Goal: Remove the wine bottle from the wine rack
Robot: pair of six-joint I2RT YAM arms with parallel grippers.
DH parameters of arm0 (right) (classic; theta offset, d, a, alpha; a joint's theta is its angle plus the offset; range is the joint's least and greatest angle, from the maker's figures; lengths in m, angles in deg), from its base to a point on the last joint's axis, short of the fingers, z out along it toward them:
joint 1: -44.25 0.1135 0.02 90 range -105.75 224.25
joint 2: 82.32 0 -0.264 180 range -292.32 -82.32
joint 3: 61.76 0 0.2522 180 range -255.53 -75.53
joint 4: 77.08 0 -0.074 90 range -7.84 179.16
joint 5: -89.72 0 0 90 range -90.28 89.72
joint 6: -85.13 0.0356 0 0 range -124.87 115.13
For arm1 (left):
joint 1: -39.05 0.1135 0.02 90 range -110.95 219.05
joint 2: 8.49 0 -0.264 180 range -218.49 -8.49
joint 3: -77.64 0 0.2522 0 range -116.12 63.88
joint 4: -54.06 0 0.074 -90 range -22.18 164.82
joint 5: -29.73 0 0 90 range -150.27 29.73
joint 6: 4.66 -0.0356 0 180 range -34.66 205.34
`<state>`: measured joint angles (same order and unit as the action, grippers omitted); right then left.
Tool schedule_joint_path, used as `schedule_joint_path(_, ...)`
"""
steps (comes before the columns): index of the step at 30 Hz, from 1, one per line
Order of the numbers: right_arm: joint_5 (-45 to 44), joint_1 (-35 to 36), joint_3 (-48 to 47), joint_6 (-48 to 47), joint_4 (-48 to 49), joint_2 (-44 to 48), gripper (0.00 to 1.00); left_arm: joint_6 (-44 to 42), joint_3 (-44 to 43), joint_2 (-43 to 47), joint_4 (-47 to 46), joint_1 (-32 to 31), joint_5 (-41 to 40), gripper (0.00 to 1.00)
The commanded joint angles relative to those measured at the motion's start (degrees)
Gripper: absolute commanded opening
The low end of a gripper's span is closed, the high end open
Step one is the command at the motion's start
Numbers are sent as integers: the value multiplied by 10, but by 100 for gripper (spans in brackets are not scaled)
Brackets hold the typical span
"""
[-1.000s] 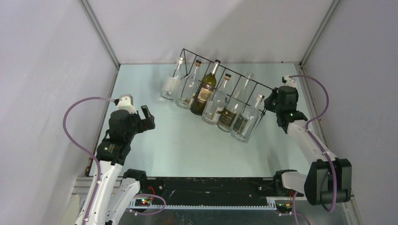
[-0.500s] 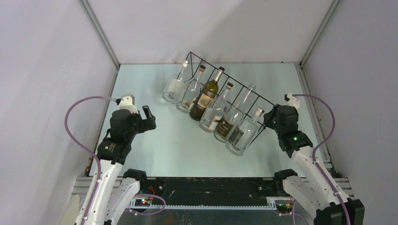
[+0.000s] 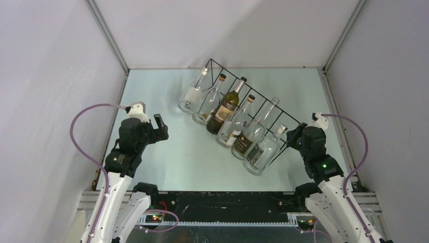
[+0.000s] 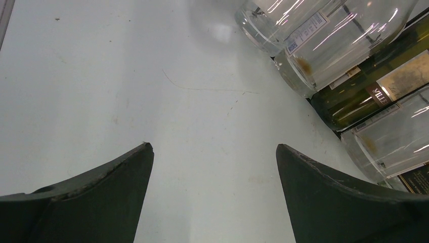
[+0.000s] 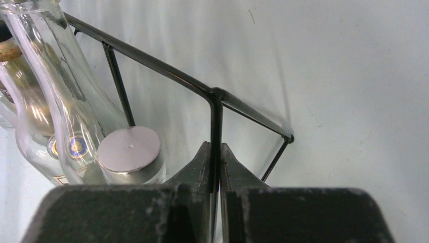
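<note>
The black wire wine rack (image 3: 255, 91) lies slanted across the table with several bottles in its compartments. Most of them are clear glass. The dark green wine bottle (image 3: 224, 109) is third from the left, its neck pointing to the far wall. My right gripper (image 3: 295, 132) is shut on an upright wire at the rack's right end corner (image 5: 216, 109), beside a silver-capped clear bottle (image 5: 129, 152). My left gripper (image 3: 161, 126) hovers open over bare table, left of the bottle bases. In the left wrist view, nothing lies between its fingers (image 4: 212, 147), and the dark bottle (image 4: 364, 98) shows at the right.
White walls with metal corner posts close in the pale green table (image 3: 167, 91) on three sides. The black rail with the arm bases (image 3: 222, 202) runs along the near edge. Purple cables loop off both arms.
My right gripper, still shut on the rack, has pulled its right end toward the near edge. The whole rack and its bottles have swung to a steeper slant. The left arm has stayed put.
</note>
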<state>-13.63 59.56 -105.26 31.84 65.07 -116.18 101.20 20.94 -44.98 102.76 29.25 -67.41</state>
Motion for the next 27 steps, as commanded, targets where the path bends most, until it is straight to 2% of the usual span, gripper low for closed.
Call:
schedule_joint_path(1,-16,4,3,-4,-60,19,7,-16,-1,-2,-10,-4,-1,98)
schedule_joint_path(6,-20,4,2,-5,-65,31,12,-16,-1,-3,-10,-4,0,98)
schedule_joint_path(8,-17,3,2,-3,-67,33,17,-16,-1,-3,-10,-4,1,98)
schedule_joint_path(10,-9,2,2,-3,-67,35,26,-15,-1,-4,-9,-4,1,98)
schedule_joint_path(14,0,-1,-5,-4,-72,42,35,-16,-1,-4,-9,-4,1,98)
schedule_joint_path(27,11,-10,-81,-49,-141,92,52,-15,-3,-4,-6,-4,-5,98)
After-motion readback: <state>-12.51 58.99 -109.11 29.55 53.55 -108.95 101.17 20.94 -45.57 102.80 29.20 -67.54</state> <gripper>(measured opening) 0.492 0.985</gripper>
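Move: The right hand's closed fingers already grip the slanted end post of the wine rack, so that spot is right at the hand. The silver-capped clear bottle's middle is about 10 cm to the left, 5 cm back and 6 cm lower. The tall black-label bottle is some 15 cm left and 2 cm ahead; the green wine bottle is about 28 cm left and 14 cm ahead, both a little lower. From the left hand, the gripped spot lies roughly 60 cm right, about level fore and aft, slightly lower. The right fingers let go of the rack's end post, parting from nearly shut to about half open so that they no longer pinch it. Meanwhile the right hand eases back towards its base about 3 cm, with barely any wrist turn, and after a tiny dip rises roughly 2 cm at the very end. ##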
